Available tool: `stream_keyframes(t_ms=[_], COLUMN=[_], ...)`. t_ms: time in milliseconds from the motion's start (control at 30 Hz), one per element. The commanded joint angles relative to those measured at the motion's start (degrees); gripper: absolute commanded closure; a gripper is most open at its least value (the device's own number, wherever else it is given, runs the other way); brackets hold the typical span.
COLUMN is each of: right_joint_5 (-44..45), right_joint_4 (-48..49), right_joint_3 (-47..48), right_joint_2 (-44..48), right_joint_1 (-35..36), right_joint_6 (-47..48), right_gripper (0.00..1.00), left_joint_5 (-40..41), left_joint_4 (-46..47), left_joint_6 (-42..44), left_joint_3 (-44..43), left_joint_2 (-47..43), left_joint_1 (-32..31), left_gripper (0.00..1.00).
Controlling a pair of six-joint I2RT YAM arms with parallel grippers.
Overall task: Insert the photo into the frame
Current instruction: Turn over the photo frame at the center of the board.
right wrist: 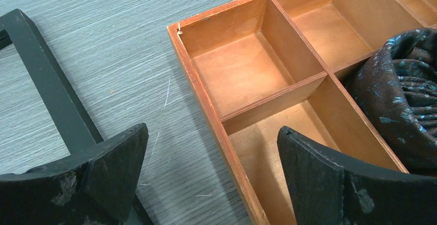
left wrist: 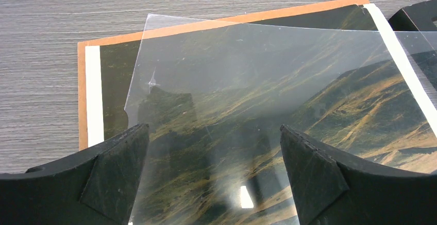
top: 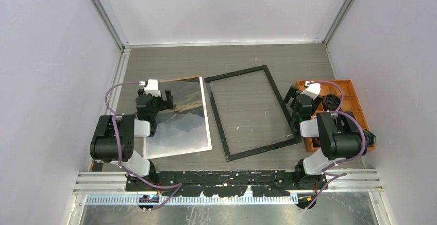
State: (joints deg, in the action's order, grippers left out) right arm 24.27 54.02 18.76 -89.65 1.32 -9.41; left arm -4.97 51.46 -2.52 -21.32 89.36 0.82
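The photo (top: 185,117), a dark mountain print with a white border, lies flat on the table left of centre. In the left wrist view the photo (left wrist: 111,63) rests on a brown backing board (left wrist: 81,86), with a clear sheet (left wrist: 247,65) lying skewed on top. The frame (top: 220,124), black and empty, lies flat to its right; one bar of the frame (right wrist: 46,75) shows in the right wrist view. My left gripper (top: 158,97) hovers open over the photo's left part. My right gripper (top: 293,100) is open and empty, between the frame's right bar and the tray.
An orange compartment tray (top: 355,99) stands at the right edge; in the right wrist view the tray (right wrist: 206,96) shows bare compartments and a dark patterned cloth (right wrist: 402,91). Grey walls close in the table on three sides.
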Motion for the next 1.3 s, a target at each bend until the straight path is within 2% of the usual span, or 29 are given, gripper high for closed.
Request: stream_keyframes(t_ms=[0, 300, 333, 400, 467, 500, 567, 700, 767, 833, 967, 1033, 1100, 1267], right_joint_5=[0.25, 0.33, 0.35, 1.71, 4.21, 5.20, 3.85, -0.92, -7.16, -9.64, -21.84, -21.90, -17.35, -9.27], right_joint_4=[2.34, 2.47, 0.02, -11.46, -24.32, -30.14, -38.74, -45.57, -51.44, -58.98, -65.77, -70.80, -75.01, -78.12], right_joint_3=[0.90, 0.80, 1.51, 5.65, 11.77, 14.84, 19.43, 25.17, 28.71, 33.85, 41.18, 44.72, 47.65, 50.87], right_joint_2=[0.44, 0.84, 2.07, 6.79, 11.22, 13.05, 16.66, 19.82, 19.61, 17.83, 13.43, 11.15, 8.93, 3.08], right_joint_1=[0.00, 0.04, 0.27, 0.91, 1.05, 1.05, 1.05, 0.42, -2.49, -3.89, -3.54, 0.28, 6.86, 24.51], right_joint_6=[-0.61, -0.51, -0.28, -0.11, -2.01, -4.55, -8.06, -18.60, -26.29, -32.31, -32.75, -31.38, -28.62, -25.55], right_gripper=[0.00, 0.00, 0.00, 0.00, 0.00, 0.00, 0.00, 0.00, 0.00, 0.00, 0.00, 0.00, 0.00, 0.00], left_joint_5=[0.87, 0.75, 0.10, -2.19, -2.58, -3.26, -3.93, -10.75, -14.30, -15.09, -13.67, -13.38, -14.61, -18.09], left_joint_4=[1.30, 1.38, 1.87, -1.48, -10.96, -18.51, -28.53, -49.29, -60.68, -70.81, -81.75, -84.60, -87.68, -93.95], left_joint_6=[0.55, 0.51, 0.35, -1.45, -3.82, -4.68, -3.55, -3.33, -1.95, 1.24, 6.65, 8.04, 9.08, 11.11], left_joint_3=[-0.30, -0.19, -0.06, -1.03, -4.58, -6.83, -11.81, -23.15, -30.64, -36.75, -42.50, -43.35, -43.93, -45.02], left_joint_2=[-0.62, -0.67, -1.01, -3.92, -8.10, -10.08, -13.27, -16.62, -16.04, -15.04, -14.31, -14.18, -13.97, -13.29], left_joint_1=[-0.02, 0.06, 0.42, 2.54, 4.79, 6.20, 7.91, 12.14, 13.83, 13.89, 13.87, 13.93, 13.91, 13.86], left_gripper=[0.00, 0.00, 0.00, 0.00, 0.00, 0.00, 0.00, 0.00, 0.00, 0.00, 0.00, 0.00, 0.00, 0.00])
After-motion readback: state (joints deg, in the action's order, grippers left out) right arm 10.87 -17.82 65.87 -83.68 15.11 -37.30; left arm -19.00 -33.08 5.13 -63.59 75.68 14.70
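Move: The black frame lies on the board with its middle some 24 cm left of the right hand, 5 cm back and about 6 cm below; its right side is only about 10 cm away. The wooden box stands about 15 cm right of that hand and 7 cm back. From the left hand, the frame's middle is about 42 cm right and 7 cm back, and the photo's middle about 8 cm right and 9 cm back, both about 6 cm below. The black frame is what the right hand makes for: it rises about 17 cm off its low rest beside the box, then swings some 16 cm left over the frame's right side while sinking 5 cm, rolling its left side up nearly 30 degrees. The left hand climbs about 16 cm, then sinks 5 cm, drawing back and left and tipping down some 25 degrees. Both grippers stay wide open, touching nothing. ##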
